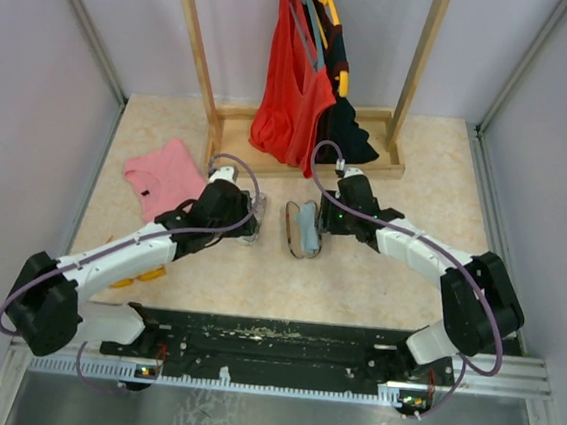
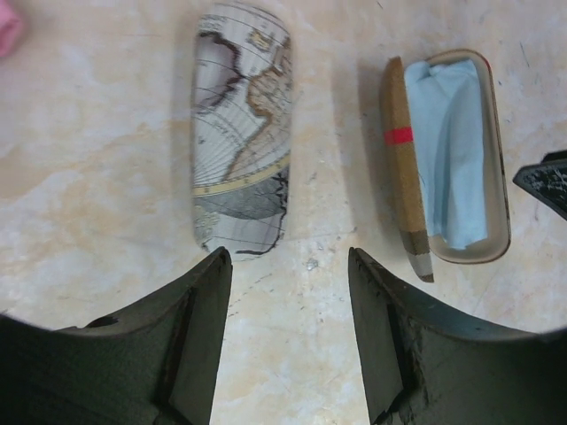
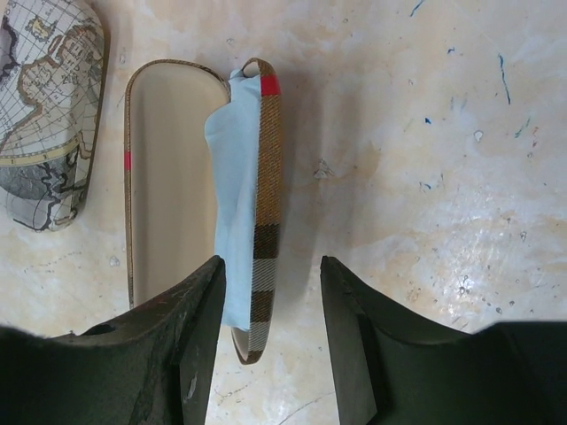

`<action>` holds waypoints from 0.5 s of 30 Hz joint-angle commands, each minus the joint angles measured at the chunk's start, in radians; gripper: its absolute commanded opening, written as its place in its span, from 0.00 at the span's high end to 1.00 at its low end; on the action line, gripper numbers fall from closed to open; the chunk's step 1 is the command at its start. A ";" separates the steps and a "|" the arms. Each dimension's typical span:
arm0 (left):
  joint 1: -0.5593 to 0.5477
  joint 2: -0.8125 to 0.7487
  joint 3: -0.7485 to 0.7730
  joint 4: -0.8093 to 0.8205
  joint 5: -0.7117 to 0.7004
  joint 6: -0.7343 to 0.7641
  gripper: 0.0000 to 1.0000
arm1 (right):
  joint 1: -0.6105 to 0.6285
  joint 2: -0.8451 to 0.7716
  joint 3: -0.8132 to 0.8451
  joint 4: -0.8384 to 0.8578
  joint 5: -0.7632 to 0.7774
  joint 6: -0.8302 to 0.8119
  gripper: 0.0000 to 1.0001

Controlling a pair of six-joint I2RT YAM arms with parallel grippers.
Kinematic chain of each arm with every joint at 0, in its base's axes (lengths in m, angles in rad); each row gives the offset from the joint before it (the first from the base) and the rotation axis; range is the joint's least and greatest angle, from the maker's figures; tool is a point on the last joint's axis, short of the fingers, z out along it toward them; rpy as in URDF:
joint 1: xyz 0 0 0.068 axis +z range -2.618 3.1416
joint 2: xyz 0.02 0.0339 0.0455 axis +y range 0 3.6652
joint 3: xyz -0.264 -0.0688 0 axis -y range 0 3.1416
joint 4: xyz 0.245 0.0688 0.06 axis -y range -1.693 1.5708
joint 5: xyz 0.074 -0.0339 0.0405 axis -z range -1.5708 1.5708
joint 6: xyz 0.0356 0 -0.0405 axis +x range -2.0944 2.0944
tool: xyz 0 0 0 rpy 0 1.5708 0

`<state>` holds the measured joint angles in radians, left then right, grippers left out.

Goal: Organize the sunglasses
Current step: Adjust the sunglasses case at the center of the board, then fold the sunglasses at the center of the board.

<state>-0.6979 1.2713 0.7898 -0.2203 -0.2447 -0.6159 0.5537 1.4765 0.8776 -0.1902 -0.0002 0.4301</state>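
No red-framed sunglasses show in any view. A brown plaid case with a red stripe (image 1: pixel 302 230) lies open at mid-table. Its lid (image 3: pixel 266 204) stands on edge, and a light blue cloth (image 3: pixel 232 195) sits against it beside the cream inner tray (image 3: pixel 168 177). My right gripper (image 3: pixel 270 261) is open, with the near end of the lid and cloth between its fingers. My left gripper (image 2: pixel 288 257) is open and empty, just short of a map-printed case (image 2: pixel 241 133). The open brown case (image 2: pixel 407 168) with the cloth (image 2: pixel 447 150) lies to its right.
A wooden clothes rack (image 1: pixel 310 150) with a red garment (image 1: pixel 294 83) stands at the back. A pink cloth (image 1: pixel 161 176) lies at the left. A yellow item (image 1: pixel 142 277) shows under the left arm. Grey walls close both sides.
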 commanded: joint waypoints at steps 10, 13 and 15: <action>0.024 -0.190 0.049 -0.419 -0.464 -0.149 0.38 | 0.007 -0.228 -0.033 0.004 0.075 -0.008 0.52; 0.054 -0.179 0.034 -0.490 -0.489 -0.176 0.38 | 0.008 -0.263 -0.052 -0.010 0.058 0.000 0.52; 0.091 -0.161 0.020 -0.521 -0.494 -0.200 0.38 | 0.014 -0.285 -0.072 -0.015 0.049 0.007 0.52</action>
<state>-0.6594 1.0920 0.8093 -0.5957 -0.6540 -0.7509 0.5541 1.2423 0.8330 -0.2092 0.0517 0.4290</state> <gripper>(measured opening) 0.616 0.479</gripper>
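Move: From the left hand, the yellow sunglasses lie about 30 cm to its left and 14 cm back, roughly 9 cm below. The pink shirt is some 25 cm left and 10 cm ahead; the map-print case about 2 cm left and 4 cm ahead; the open sunglasses case some 12 cm right and 3 cm ahead. From the right hand, that open case is about 5 cm left, 1 cm ahead and 4 cm below, with the map-print case some 20 cm left and 2 cm ahead. Swinging left some 11 cm, the left hand leaves the two cases for the side where the yellow sunglasses and pink shirt lie, rising a few centimetres and then easing slightly down and back, while its wrist turns about 25 degrees counter-clockwise. The right hand, empty beside the open case, lifts about 6 cm and drifts a little right, fingers tipping up slightly. Both grippers stay part-open. ##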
